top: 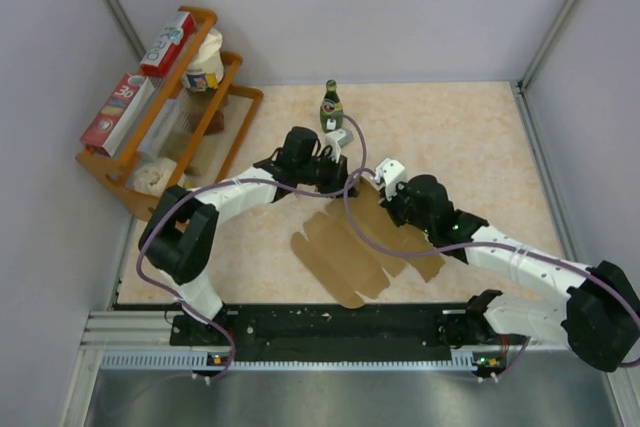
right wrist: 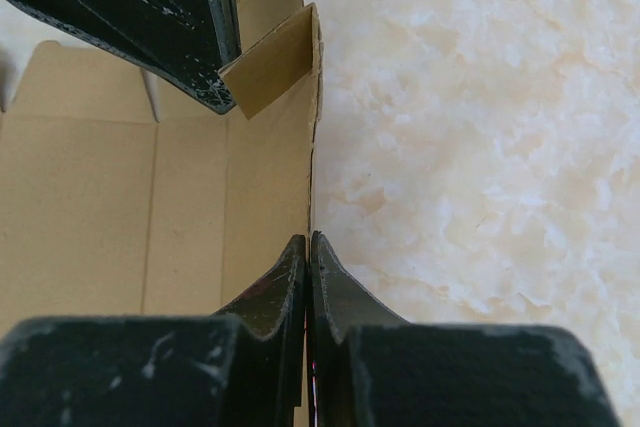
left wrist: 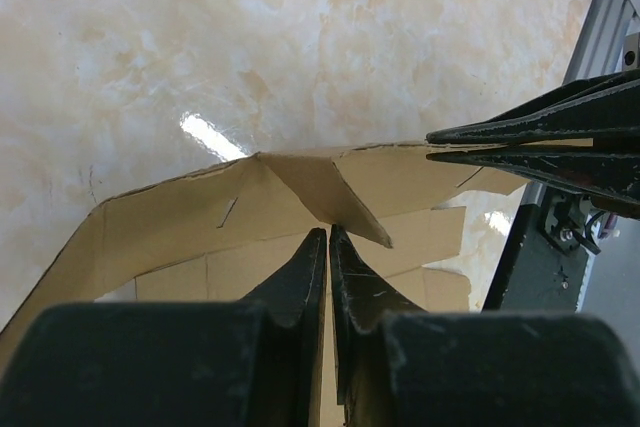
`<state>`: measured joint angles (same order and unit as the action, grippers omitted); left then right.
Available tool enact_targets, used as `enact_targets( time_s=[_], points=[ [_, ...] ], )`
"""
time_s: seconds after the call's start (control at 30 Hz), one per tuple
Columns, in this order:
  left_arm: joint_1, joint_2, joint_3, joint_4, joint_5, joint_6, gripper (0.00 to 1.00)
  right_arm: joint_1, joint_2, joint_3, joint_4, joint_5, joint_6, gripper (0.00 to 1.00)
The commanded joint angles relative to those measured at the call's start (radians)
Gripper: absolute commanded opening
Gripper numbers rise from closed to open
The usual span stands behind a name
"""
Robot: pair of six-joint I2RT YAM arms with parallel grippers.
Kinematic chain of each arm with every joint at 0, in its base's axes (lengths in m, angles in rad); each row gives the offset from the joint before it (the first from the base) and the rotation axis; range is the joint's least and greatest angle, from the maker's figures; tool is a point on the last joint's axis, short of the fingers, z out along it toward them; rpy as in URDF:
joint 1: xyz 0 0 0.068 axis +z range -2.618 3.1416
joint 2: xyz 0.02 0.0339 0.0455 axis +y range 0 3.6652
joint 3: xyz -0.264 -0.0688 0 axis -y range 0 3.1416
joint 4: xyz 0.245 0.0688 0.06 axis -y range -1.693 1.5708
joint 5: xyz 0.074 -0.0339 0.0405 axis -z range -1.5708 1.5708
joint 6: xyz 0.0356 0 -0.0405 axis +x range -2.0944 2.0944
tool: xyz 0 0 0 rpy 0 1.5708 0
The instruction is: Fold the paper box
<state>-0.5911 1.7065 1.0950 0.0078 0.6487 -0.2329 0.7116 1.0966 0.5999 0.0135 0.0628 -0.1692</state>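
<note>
The paper box (top: 345, 252) is a flat brown die-cut sheet in the middle of the table, with its far edge lifted. My left gripper (top: 348, 179) is shut against a small folded flap (right wrist: 275, 62) at that raised edge. In the left wrist view the flap (left wrist: 330, 197) stands just past the gripper (left wrist: 329, 231). My right gripper (top: 383, 190) is shut on the upright edge of the same panel (right wrist: 265, 187), close beside the left one. The right wrist view shows that edge running straight into the right gripper (right wrist: 309, 237). Its fingers (left wrist: 540, 132) also show at the right of the left wrist view.
A green bottle (top: 331, 107) stands just beyond the grippers. At the back left is a wooden rack (top: 235, 97) with red-and-white boxes (top: 118, 112) and a cup (top: 204, 65). Grey walls close three sides, and a metal rail (top: 330, 332) runs along the near edge.
</note>
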Motion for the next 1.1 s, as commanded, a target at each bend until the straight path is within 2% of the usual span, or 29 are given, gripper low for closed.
enact_targets(
  time_s=[0.0,0.63,1.07],
  points=[
    [-0.003,0.028,0.016,0.064,-0.004,0.007,0.09,0.014,0.040,0.009,0.016,0.031,-0.050,0.00],
    [0.034,0.094,-0.021,0.084,-0.040,0.004,0.08,0.031,0.123,0.005,0.039,0.137,-0.069,0.00],
    [0.073,-0.038,-0.184,0.081,-0.135,-0.008,0.07,0.052,0.146,-0.002,0.051,0.201,-0.075,0.00]
  ],
)
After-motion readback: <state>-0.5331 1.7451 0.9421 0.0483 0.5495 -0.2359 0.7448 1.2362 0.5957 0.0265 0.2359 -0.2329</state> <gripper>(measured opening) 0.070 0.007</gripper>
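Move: The small corner tab on the raised wall of the paper box lies right at the left hand's tips, about 2 cm to that hand's right. Around the left hand, the wide end panel is some 5 cm ahead and 3 cm lower, and the next section's end flap about 5 cm to the left and 9 cm down. From the right hand, which already pinches the wall's top edge, the tab lies roughly 4 cm ahead and 5 cm left, at its own height. The corner tab, already bent inward, is let go by the nearly shut left fingers: they sink about 3 cm beside it with a slight forward drift, then swing left and farther down, away from the tab to over the next section's end flap, some 7 cm lower in all. The right hand keeps the wall edge pinched and lowers it about 4 cm, easing right and rolling its left side down slightly. ##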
